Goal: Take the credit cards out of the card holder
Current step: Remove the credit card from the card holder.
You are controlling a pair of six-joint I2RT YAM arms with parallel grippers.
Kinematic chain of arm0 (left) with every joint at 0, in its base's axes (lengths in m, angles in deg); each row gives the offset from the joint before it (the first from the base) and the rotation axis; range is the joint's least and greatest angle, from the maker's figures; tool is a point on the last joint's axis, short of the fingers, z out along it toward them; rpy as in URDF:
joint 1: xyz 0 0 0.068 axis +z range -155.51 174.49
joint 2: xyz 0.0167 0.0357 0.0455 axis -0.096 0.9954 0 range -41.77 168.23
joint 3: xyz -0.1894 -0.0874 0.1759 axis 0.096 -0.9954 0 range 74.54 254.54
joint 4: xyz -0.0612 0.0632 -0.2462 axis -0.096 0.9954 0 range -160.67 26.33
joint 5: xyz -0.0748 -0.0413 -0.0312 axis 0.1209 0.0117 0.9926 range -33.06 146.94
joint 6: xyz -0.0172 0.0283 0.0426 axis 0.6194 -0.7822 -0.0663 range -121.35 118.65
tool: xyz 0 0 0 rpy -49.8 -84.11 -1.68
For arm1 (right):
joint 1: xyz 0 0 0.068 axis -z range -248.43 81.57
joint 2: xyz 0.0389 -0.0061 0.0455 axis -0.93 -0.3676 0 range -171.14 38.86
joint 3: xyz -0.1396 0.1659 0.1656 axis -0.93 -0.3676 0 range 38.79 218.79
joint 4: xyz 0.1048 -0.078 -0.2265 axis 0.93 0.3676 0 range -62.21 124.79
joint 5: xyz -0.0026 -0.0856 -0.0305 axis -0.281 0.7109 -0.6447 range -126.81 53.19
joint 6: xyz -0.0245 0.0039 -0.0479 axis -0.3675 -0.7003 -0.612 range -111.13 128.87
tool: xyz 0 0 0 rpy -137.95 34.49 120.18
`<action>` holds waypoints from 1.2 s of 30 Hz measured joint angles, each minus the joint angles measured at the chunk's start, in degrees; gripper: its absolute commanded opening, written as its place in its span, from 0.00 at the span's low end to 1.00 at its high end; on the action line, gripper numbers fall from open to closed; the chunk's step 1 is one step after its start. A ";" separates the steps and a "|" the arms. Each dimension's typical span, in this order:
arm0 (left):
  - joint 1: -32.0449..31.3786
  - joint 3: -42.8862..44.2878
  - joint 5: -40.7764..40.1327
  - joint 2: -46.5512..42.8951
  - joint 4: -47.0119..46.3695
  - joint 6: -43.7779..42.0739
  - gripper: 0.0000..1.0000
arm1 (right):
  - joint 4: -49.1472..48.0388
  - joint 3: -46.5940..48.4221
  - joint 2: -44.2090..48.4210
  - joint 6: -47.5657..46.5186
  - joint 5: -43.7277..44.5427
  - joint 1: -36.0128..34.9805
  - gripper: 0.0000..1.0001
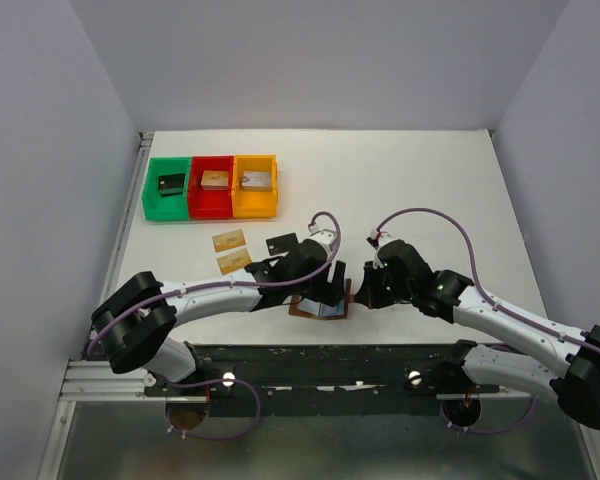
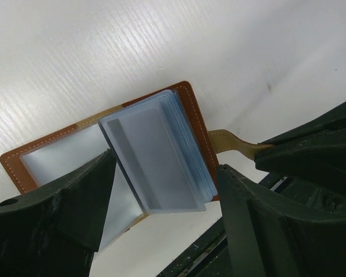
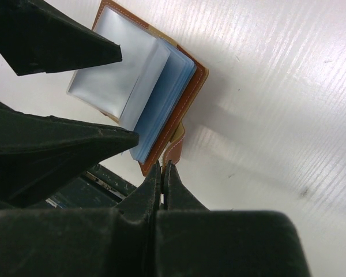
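The brown leather card holder [image 1: 302, 308] lies open on the table between both arms, near the front edge. Its pale blue pockets [image 2: 155, 158] fan upward; whether cards sit inside them I cannot tell. My left gripper [image 2: 164, 173] hangs open just above, one finger on each side of the raised pockets. My right gripper [image 3: 162, 167] is shut on the holder's snap tab [image 3: 177, 145], pinning it at the right side. Two tan-gold credit cards [image 1: 229, 241] [image 1: 234, 261] lie flat on the table to the left of the holder.
Green [image 1: 167, 187], red [image 1: 212, 185] and orange [image 1: 255, 184] bins stand in a row at the back left, each with a bank card inside. The dark base rail [image 1: 330, 355] runs just in front of the holder. White walls enclose the table.
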 measured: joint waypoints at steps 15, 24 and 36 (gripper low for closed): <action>-0.74 0.94 -2.40 2.45 3.89 0.02 0.81 | 0.00 0.00 -0.02 -0.26 0.00 0.00 0.00; -0.74 0.85 -5.88 1.40 5.97 0.44 0.81 | 0.00 0.00 -0.26 -0.46 0.00 0.00 0.00; -0.72 -3.96 -12.52 -8.76 6.95 2.73 0.81 | 0.35 0.00 -0.26 -1.44 1.14 0.00 0.00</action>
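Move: The holder's left clear sleeve lies about 7 cm to the open left hand's left, level fore-and-aft and some 4 cm below. The right sleeves are almost straight under this hand, about 3 cm down; the black card lies some 14 cm left and 15 cm ahead. The brown strap, in the right fingers, is about 6 cm right and 1 cm back of the left hand, 2 cm lower. From the right hand the left sleeve is about 13 cm left, 2 cm below. Still pinching the brown strap, the right hand holds the open card holder practically in place. The left hand, fingers staying wide open, first dips about 2 cm towards the right sleeves, then swings left across the spine towards the left sleeve, about 5 cm in all, climbing back some 3 cm late on and turning about 10 degrees counter-clockwise. ##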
